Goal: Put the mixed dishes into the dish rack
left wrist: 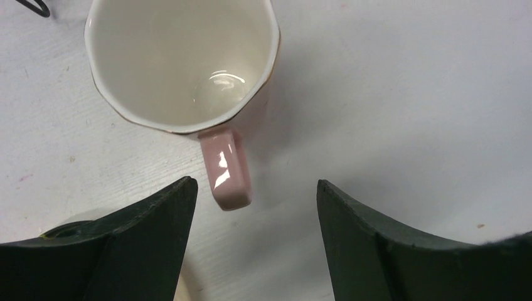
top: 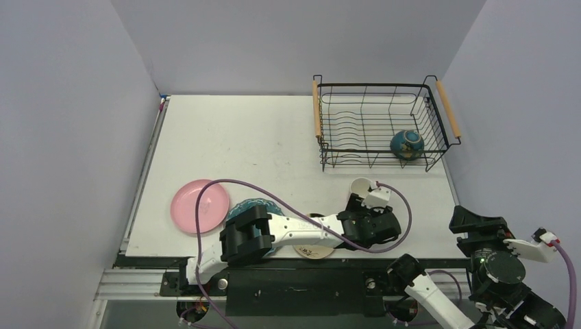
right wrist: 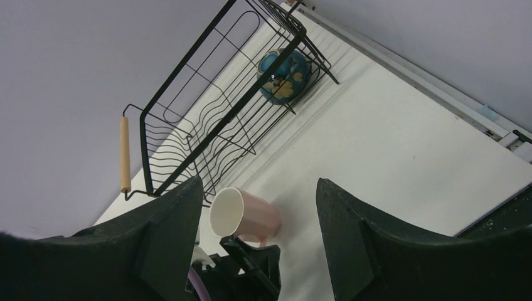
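The pink cup (top: 361, 187) stands upright on the table just in front of the dish rack (top: 370, 85). My left gripper (top: 357, 203) is open right in front of it. In the left wrist view the cup (left wrist: 182, 63) shows its cream inside, and its pink handle (left wrist: 227, 169) points between the jaws of my left gripper (left wrist: 256, 188), nearer the left finger, untouched. The dark-teal bowl (top: 407, 144) lies inside the rack. The pink plate (top: 200, 205) lies at the near left. The teal scalloped plate (top: 255, 204) and the cream dish (top: 314, 251) are partly hidden under my left arm. My right gripper (top: 474, 221) is open and empty at the near right.
The right wrist view looks past my open right gripper (right wrist: 257, 185) at the cup (right wrist: 248, 216), the rack (right wrist: 228, 110) with its wooden handle (right wrist: 125, 153) and the bowl (right wrist: 283, 75). Grey walls close in the table on three sides. A purple cable (top: 205, 199) loops over the pink plate.
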Controlling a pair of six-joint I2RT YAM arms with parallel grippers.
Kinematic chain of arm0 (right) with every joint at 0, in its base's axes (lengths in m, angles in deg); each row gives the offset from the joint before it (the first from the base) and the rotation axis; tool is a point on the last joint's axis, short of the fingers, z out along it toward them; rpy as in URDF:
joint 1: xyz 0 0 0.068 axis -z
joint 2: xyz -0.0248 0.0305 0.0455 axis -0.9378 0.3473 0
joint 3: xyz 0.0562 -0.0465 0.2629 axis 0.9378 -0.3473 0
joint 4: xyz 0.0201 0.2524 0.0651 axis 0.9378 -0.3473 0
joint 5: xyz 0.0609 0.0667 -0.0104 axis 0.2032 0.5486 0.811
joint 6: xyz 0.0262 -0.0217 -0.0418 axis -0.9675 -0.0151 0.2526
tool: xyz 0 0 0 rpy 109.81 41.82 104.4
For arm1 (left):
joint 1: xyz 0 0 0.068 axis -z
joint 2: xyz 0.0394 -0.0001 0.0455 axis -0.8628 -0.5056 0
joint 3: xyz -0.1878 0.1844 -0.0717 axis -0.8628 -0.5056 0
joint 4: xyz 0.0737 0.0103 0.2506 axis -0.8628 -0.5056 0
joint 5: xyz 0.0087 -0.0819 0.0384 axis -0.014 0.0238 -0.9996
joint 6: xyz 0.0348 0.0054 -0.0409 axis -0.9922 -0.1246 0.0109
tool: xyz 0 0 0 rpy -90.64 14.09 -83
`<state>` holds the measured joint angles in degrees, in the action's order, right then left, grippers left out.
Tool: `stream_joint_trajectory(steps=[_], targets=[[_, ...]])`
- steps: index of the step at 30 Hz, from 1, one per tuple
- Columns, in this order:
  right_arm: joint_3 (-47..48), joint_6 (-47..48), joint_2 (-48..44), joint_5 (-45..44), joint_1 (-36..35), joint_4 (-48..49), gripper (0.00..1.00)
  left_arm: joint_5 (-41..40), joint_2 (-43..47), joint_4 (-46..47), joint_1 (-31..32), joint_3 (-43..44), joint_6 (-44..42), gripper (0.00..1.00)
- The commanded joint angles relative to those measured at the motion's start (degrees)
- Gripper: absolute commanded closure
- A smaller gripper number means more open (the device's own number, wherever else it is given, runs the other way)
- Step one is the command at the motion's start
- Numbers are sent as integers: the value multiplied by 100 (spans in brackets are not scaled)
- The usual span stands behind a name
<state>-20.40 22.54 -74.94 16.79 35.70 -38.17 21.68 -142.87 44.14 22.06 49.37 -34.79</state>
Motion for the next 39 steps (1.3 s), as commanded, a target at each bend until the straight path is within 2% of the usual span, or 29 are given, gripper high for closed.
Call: stream_joint_trajectory(steps=[1, 6, 17, 23, 25, 27, 28, 31, 39], targets=[[198, -503, -195, -479, -443, -458, 38, -388, -226, -179, -31, 605, -58, 34], [219, -821, -453, -674, -719, -730, 39, -581, -525, -342, -89, 1020, -115, 40], [93, -777, -86, -524, -753, -707, 39, -666, -620, -316, -321, 935, -68, 48], [32, -736, 57, -412, -759, -562, 39, -543, -475, -46, -499, 595, -248, 64], [7, -745, 58, -415, -758, -540, 39, -422, -351, 204, -544, 370, -436, 74], [-30, -759, 69, -401, -757, -530, 39, -205, -170, 462, -589, 100, -659, 97], [-33, -768, 80, -398, -752, -523, 39, -48, -93, 555, -620, -13, -726, 99], [-39, -748, 152, -374, -754, -500, 39, 330, 419, 1109, -663, -683, -1129, 100], [-269, -360, 564, -128, -757, -242, 39, 2661, 2258, 2146, -799, -2245, -1807, 100]])
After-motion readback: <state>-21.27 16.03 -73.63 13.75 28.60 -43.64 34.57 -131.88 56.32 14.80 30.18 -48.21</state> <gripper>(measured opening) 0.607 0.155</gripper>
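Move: The pink mug stands almost straight ahead of the left gripper, its middle about 11 cm out and 2 cm lower, with the handle turned back towards the fingers. The dish rack's middle lies some 22 cm beyond the mug and 8 cm to its right. The cream plate is about 14 cm left of the gripper and 3 cm back, 6 cm below. From the right gripper the mug lies roughly 19 cm ahead, 21 cm left and 23 cm below. Bring the left gripper forward about 6 cm towards the mug, sinking some 2 cm, until the open fingers straddle the handle, and close them to pinch it. Keeping that hold, draw the mug about 4 cm left and 3 cm back, rising slightly and turning the hand some 15 degrees clockwise. ##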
